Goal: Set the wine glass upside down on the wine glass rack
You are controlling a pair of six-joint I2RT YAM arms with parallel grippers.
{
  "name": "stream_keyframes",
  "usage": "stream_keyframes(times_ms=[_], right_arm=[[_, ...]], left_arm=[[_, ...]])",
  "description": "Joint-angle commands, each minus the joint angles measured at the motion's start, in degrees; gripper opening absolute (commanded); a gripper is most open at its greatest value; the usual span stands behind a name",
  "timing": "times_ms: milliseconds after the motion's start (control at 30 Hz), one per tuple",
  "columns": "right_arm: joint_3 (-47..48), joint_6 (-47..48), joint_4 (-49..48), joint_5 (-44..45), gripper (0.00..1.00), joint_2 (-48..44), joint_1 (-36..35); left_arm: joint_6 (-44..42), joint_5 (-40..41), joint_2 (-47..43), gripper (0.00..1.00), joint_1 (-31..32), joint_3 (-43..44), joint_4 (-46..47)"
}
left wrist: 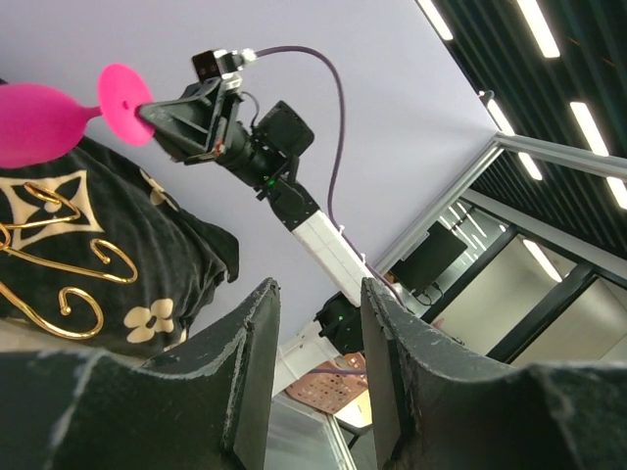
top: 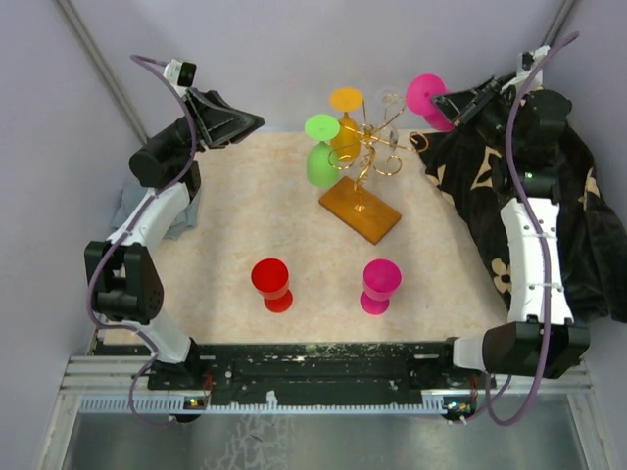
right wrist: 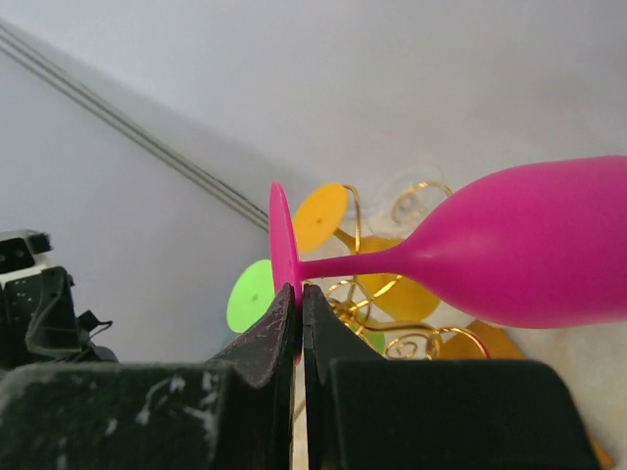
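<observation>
The wine glass rack [top: 370, 155] is a gold wire tree on an amber base [top: 360, 210] at the back middle of the table. A green glass [top: 320, 149], an orange glass [top: 345, 119] and a clear glass [top: 392, 102] hang on it upside down. My right gripper [top: 453, 106] is shut on the foot of a magenta wine glass [top: 427, 96], held in the air right of the rack. In the right wrist view the gripper [right wrist: 299, 294] pinches the foot's rim and the glass [right wrist: 529, 255] lies sideways. My left gripper [top: 257, 122] [left wrist: 318, 294] is open and empty, left of the rack.
A red glass [top: 271, 282] and another magenta glass [top: 380, 284] stand on the table at the front. A black patterned cloth [top: 549, 215] covers the right side. A grey cloth [top: 184, 211] lies at the left edge.
</observation>
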State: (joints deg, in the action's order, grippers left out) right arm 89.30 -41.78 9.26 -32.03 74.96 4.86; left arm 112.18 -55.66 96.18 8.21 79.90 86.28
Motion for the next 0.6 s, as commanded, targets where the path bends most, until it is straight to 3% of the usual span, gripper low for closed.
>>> stream_keyframes(times_ms=[0,567], right_arm=[[-4.31,-5.85,-9.17,-4.33,0.0,1.95,1.92],[-10.14,-9.82,-13.69,-10.25,0.0,4.74,1.99]], left_arm=[[-2.45,-1.5,-2.57,0.45,-0.08,-0.03,-0.35],[-4.08,-1.95,-3.28,0.45,-0.12,-0.36,-2.23]])
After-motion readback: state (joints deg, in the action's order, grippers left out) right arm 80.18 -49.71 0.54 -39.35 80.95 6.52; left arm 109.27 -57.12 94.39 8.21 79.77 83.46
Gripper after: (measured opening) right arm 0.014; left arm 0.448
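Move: The right hand holds the pink wine glass by its foot, bowl down. The rack's empty right-hand curl lies about 13 cm below that hand, some 3 cm ahead and 2 cm to its left. The rack's hub is about 12 cm left and 4 cm ahead; the clear glass hangs 13 cm ahead and 8 cm left, the orange one 13 cm ahead and 16 cm left. From the left hand the curl is some 28 cm right, 8 cm ahead, 14 cm lower. Still pinching the pink glass by its foot, the right hand sinks about 8 cm and goes some 3 cm forward, bringing stem and bowl in beside the rack's empty right curl. The fingers tip down by roughly 10 degrees on the way; then the drop stops and the hand almost hovers, turning slightly counter-clockwise, its foot grip unchanged. ##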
